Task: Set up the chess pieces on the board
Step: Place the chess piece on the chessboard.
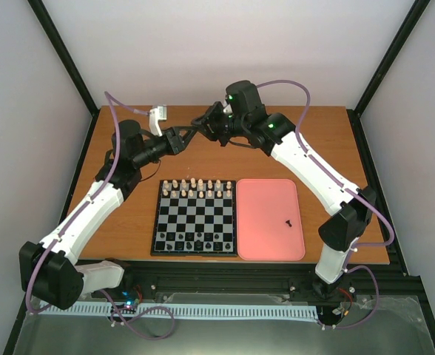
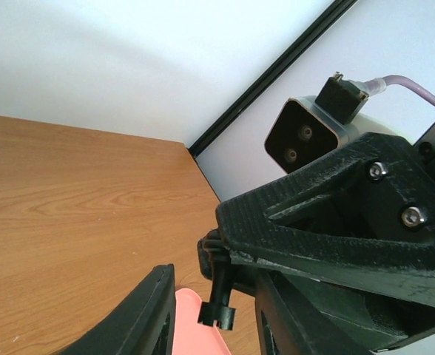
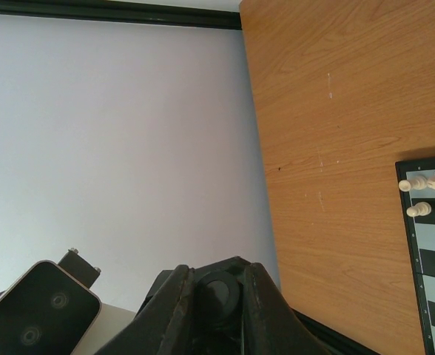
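Both grippers meet in the air above the back of the table. My right gripper (image 1: 205,124) (image 3: 216,275) is shut on the round base of a black chess piece (image 3: 220,297). In the left wrist view that piece (image 2: 221,294) is a rook hanging with its notched top downward. My left gripper (image 1: 188,134) (image 2: 214,296) is open, one finger on each side of the rook, and a gap shows on the left side. The board (image 1: 157,222) holds cream-white pieces on its far two rows and several black chess pieces (image 1: 195,242) along its near edge.
A pink tray (image 1: 265,237) lies right of the board with one small black piece (image 1: 288,221) in it. My white left wrist camera is above the table's back left. Black frame posts run along the walls and table edges.
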{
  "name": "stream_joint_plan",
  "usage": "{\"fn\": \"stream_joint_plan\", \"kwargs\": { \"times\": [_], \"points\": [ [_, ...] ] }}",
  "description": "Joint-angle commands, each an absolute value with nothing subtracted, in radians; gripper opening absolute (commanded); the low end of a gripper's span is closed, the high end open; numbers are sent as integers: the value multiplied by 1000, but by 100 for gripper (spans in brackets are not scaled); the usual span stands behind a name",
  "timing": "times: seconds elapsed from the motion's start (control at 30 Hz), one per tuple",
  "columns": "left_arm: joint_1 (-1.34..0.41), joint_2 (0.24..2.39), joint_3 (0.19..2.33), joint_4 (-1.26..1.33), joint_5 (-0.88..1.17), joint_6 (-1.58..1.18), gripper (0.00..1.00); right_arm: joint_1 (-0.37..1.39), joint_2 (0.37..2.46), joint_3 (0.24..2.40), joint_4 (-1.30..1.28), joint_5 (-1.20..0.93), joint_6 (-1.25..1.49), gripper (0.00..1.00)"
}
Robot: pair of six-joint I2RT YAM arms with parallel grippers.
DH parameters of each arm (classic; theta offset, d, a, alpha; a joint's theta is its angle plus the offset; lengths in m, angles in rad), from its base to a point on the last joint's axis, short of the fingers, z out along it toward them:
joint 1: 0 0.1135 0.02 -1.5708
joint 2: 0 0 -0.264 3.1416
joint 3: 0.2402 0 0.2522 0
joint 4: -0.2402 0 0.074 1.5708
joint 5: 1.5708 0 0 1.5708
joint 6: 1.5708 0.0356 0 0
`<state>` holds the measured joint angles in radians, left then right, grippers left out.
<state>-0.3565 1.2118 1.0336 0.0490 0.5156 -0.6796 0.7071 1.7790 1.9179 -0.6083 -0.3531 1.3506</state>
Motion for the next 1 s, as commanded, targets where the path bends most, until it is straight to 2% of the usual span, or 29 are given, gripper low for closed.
{"fn": "stream_joint_plan", "kwargs": {
  "times": [0.0,0.27,0.37,0.47,0.5,0.57,0.8,0.97],
  "points": [
    [-365,1191,1028,190,557,-677,31,717,1799,1943,-608,-375,1348,8],
    [-366,1210,1032,227,583,-660,32,724,1814,1975,-624,-370,1341,8],
    [-367,1218,1036,231,611,-635,36,726,1818,1988,-630,-374,1340,8],
    [-367,1226,1043,222,650,-590,36,731,1821,1992,-637,-375,1337,8],
    [-367,1229,1049,211,658,-575,33,733,1822,1993,-635,-374,1339,8],
    [-367,1235,1056,195,666,-562,22,737,1824,1994,-637,-376,1341,8],
    [-367,1216,1052,163,647,-534,17,742,1821,1993,-641,-372,1337,8],
    [-367,1201,1056,118,633,-483,4,742,1815,1992,-650,-368,1334,8]
  ]
}}
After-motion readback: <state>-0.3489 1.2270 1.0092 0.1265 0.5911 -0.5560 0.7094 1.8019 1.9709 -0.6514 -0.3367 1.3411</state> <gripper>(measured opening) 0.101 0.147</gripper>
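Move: The black chess piece hangs upright from the right hand's shut fingers, its middle some 1 cm left of and 1 cm below that hand. From the left hand it lies between the open fingertips, about 1 cm to the right, level in depth and height. Far below the left hand, some 32 cm down, the white pieces stand about 2 cm ahead, with the pink tray's middle roughly 21 cm right and 8 cm back. The black chess piece stays in the right hand's grip, with that hand almost still, while the left hand makes a small correction around it: up about 1 cm, then back down, ending under 1 cm farther right and tipped some 7 degrees upward. As it sinks, its fingers close from both sides and pinch the piece's lower end. ##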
